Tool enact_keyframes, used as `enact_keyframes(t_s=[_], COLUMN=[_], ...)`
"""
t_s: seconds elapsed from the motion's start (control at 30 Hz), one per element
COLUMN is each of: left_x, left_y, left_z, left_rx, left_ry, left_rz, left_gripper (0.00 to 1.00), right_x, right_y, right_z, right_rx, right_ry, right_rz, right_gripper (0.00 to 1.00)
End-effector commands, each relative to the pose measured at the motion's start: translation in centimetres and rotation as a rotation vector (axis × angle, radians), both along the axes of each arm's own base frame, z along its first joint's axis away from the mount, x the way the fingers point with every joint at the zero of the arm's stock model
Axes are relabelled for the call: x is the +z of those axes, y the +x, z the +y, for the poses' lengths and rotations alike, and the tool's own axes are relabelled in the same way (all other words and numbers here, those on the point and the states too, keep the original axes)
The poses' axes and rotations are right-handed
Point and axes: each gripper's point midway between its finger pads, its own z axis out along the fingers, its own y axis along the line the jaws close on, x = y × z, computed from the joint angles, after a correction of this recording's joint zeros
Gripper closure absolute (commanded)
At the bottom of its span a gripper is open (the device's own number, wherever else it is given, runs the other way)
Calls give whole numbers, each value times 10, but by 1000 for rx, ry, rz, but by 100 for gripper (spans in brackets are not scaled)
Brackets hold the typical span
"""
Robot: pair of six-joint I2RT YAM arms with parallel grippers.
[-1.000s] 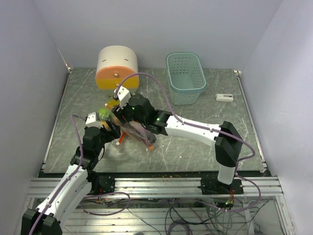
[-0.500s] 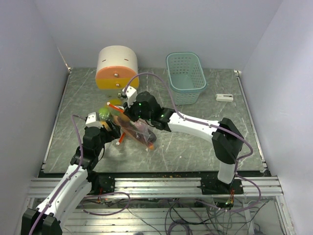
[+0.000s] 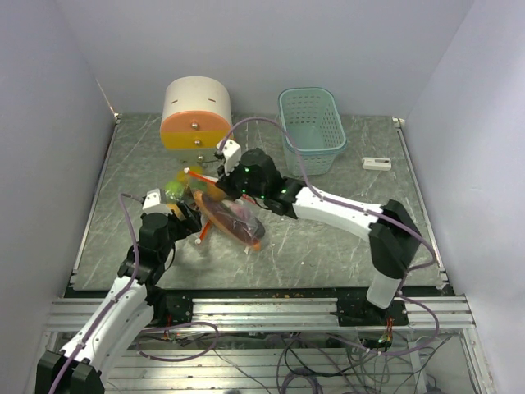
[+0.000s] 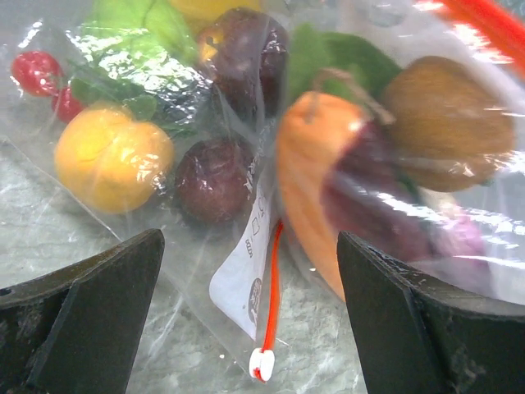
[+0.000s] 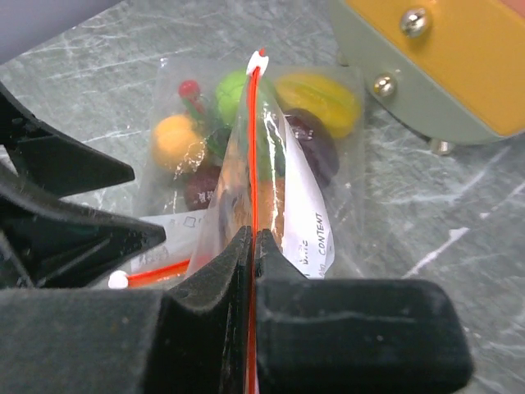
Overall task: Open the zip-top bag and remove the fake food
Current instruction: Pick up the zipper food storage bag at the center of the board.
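The clear zip-top bag (image 3: 231, 218) lies at centre-left of the table, its red zip strip (image 5: 253, 148) standing up on edge. My right gripper (image 5: 254, 238) is shut on that strip, seen from above as the right gripper (image 3: 220, 182) over the bag. The fake food is inside the bag: an orange fruit (image 4: 113, 158), dark purple pieces (image 4: 215, 176), green leaves (image 4: 139, 20) and a brown fruit (image 4: 447, 119). My left gripper (image 4: 248, 246) is open just in front of the bag's lower corner. The white zip slider (image 4: 261, 364) lies on the table below its fingers, touching neither.
A round cream-and-orange drawer box (image 3: 195, 113) stands right behind the bag, close to the right gripper. A teal basket (image 3: 312, 130) sits at the back right, with a small white object (image 3: 377, 163) beside it. White walls enclose the table.
My right gripper has shut on the bag's red zip strip and shifted right, drawing that edge up. The left arm has not moved.
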Motion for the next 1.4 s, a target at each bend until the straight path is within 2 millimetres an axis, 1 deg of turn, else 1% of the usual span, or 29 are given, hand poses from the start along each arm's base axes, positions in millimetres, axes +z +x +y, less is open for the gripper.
enact_keyframes(t_s=[0.0,0.1,0.13,0.2,0.27,0.33,0.37,0.4,0.47,0.57,0.63,0.7,0.77,0.83,0.9,0.93,1.0,1.1,1.2,1.27,1.37], left_x=[0,9,11,22,35,56,70,87,107,121,127,133,142,148,148,144,150,158,159,160,167], left_y=[-4,-7,-9,-10,-11,-12,-12,-12,-14,-13,-11,-14,-20,-22,-20,-19,-22,-29,-25,-26,-30], left_z=[12,10,7,3,-8,-26,-36,-46,-65,-87,-98,-108,-111,-107,-104,-103,-102,-108,-117,-124,-132], left_rx=[66,43,22,-12,-86,-202,-264,-320,-422,-537,-604,-676,-710,-702,-689,-687,-691,-743,-800,-850,-908], left_ry=[0,-4,-7,-19,-20,-22,-29,-39,-90,-135,-134,-133,-119,-74,-9,18,42,39,39,26,2], left_rz=[-1,-41,-55,-112,-184,-280,-336,-404,-505,-578,-611,-662,-735,-795,-812,-795,-825,-875,-871,-882,-918], left_gripper=[3,4,5,4,4,3,2,2,2,1,0,1,1,1,1,1,1,0,2,3,4], right_x=[54,67,68,72,79,88,93,99,116,136,145,152,155,154,154,153,152,151,149,146,136], right_y=[-9,-23,-26,-33,-40,-46,-47,-47,-46,-42,-43,-44,-46,-48,-53,-55,-61,-70,-81,-87,-95], right_z=[-28,-48,-54,-66,-77,-86,-90,-96,-105,-120,-128,-133,-137,-141,-144,-146,-148,-151,-152,-153,-152], right_rx=[15,52,58,66,81,93,92,86,75,58,58,59,65,74,86,94,113,144,185,206,251], right_ry=[65,74,69,62,56,49,44,40,44,48,49,54,66,70,75,77,80,81,83,85,72], right_rz=[-105,-143,-149,-165,-189,-216,-231,-244,-275,-309,-320,-326,-329,-323,-320,-319,-315,-309,-302,-296,-270], right_gripper=[100,100,100,100,100,100,100,100,100,100,100,100,100,100,100,100,100,100,100,100,100])
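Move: The zipper bag, already pinched by the right gripper at its zipper, hangs with its food about 10 cm to the left gripper's right, 2 cm ahead and slightly below. From the right hand, that food is some 11 cm below and 4 cm back. The other food bag lies about 10 cm ahead of the left hand, 2 cm to its left and 9 cm below. The basket stands roughly 25 cm ahead of the right hand, 24 cm to its right and 12 cm lower. Keep the right fingers shut on the zipper and carry the bag about 15 cm right and nearly as far up, easing back towards the base and away from the other food bag. Bring the open left gripper up and to the right alongside, turning it some 45 degrees clockwise and tipping its fingers up until they point forward-right at the bag. Don't close them. ##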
